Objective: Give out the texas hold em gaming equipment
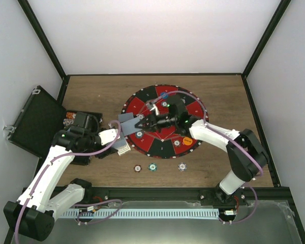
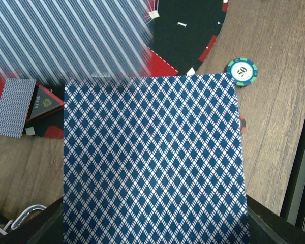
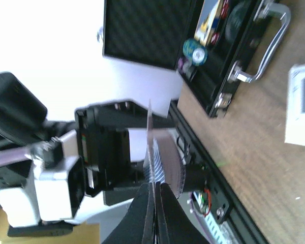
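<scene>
My left gripper [image 1: 119, 131] is shut on a deck of playing cards [image 2: 152, 162]; the blue-diamond back fills the left wrist view and hides the fingers. My right gripper [image 3: 155, 211] is shut on the edge of one card [image 3: 150, 147] at the top of that deck, above the left edge of the round red-and-black poker mat [image 1: 193, 109]. That card shows as a blurred striped sheet [image 2: 66, 35] in the left wrist view. A single card [image 2: 14, 107] lies at the mat's rim. Chips [image 1: 177, 143], an orange disc [image 1: 187, 140] and a blue disc [image 1: 165, 95] sit on the mat.
Three chips [image 1: 152, 166] lie in a row on the wood in front of the mat, among them a green 50 chip [image 2: 241, 71]. The open black case [image 1: 35, 119] with more chips [image 3: 195, 51] stands at the left behind my left arm.
</scene>
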`<control>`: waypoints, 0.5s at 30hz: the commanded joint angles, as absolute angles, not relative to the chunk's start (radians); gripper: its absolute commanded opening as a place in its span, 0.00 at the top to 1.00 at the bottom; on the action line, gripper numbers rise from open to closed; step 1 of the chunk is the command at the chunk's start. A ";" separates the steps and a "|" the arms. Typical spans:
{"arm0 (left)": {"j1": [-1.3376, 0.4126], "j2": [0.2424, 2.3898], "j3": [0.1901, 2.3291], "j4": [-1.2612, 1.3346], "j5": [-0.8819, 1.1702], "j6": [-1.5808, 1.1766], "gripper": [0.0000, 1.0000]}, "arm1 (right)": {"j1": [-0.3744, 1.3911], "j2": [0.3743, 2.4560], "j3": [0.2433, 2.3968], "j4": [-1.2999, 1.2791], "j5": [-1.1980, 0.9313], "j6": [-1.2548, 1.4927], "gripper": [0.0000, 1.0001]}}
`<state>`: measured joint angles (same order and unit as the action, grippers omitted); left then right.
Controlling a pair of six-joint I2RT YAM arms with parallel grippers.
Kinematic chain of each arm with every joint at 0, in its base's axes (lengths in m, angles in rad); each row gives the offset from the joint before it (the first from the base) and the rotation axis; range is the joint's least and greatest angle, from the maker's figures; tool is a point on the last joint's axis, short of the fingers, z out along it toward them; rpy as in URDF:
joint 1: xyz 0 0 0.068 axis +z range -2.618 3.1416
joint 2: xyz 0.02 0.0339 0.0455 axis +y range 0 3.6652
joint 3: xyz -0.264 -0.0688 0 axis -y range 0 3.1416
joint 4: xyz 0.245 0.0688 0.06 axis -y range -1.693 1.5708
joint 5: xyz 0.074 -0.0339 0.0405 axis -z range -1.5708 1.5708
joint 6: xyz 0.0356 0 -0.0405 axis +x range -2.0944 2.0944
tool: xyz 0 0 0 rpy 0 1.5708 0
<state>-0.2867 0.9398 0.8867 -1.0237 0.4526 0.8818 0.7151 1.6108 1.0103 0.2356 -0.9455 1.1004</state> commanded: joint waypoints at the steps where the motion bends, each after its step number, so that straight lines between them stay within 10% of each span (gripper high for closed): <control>1: -0.285 0.926 0.882 -1.029 0.451 0.906 0.96 | 0.569 1.571 1.039 0.162 -1.002 1.036 0.99; 15: -0.285 0.923 0.898 -1.062 0.454 0.908 0.96 | 0.249 2.099 1.721 -0.351 -0.889 0.658 0.99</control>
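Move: The far chip stacks on the mat lie about 29 cm ahead of the right hand, 18 cm to its right and some 21 cm below. The blue button is 34 cm ahead and 13 cm right, and the card already dealt lies 16 cm ahead and 13 cm left, both at table height. The deck is 10 cm back, 11 cm left and about 5 cm lower. From the left hand those stacks are 41 cm ahead and 30 cm right. Still pinching a card by its edge between shut fingers, the right hand sweeps it fast away from the deck, across the mat towards the far chip stacks, about 21 cm forward and 11 cm to the right. It stays nearly level, and the wrist swings about 20 degrees clockwise on the way. ##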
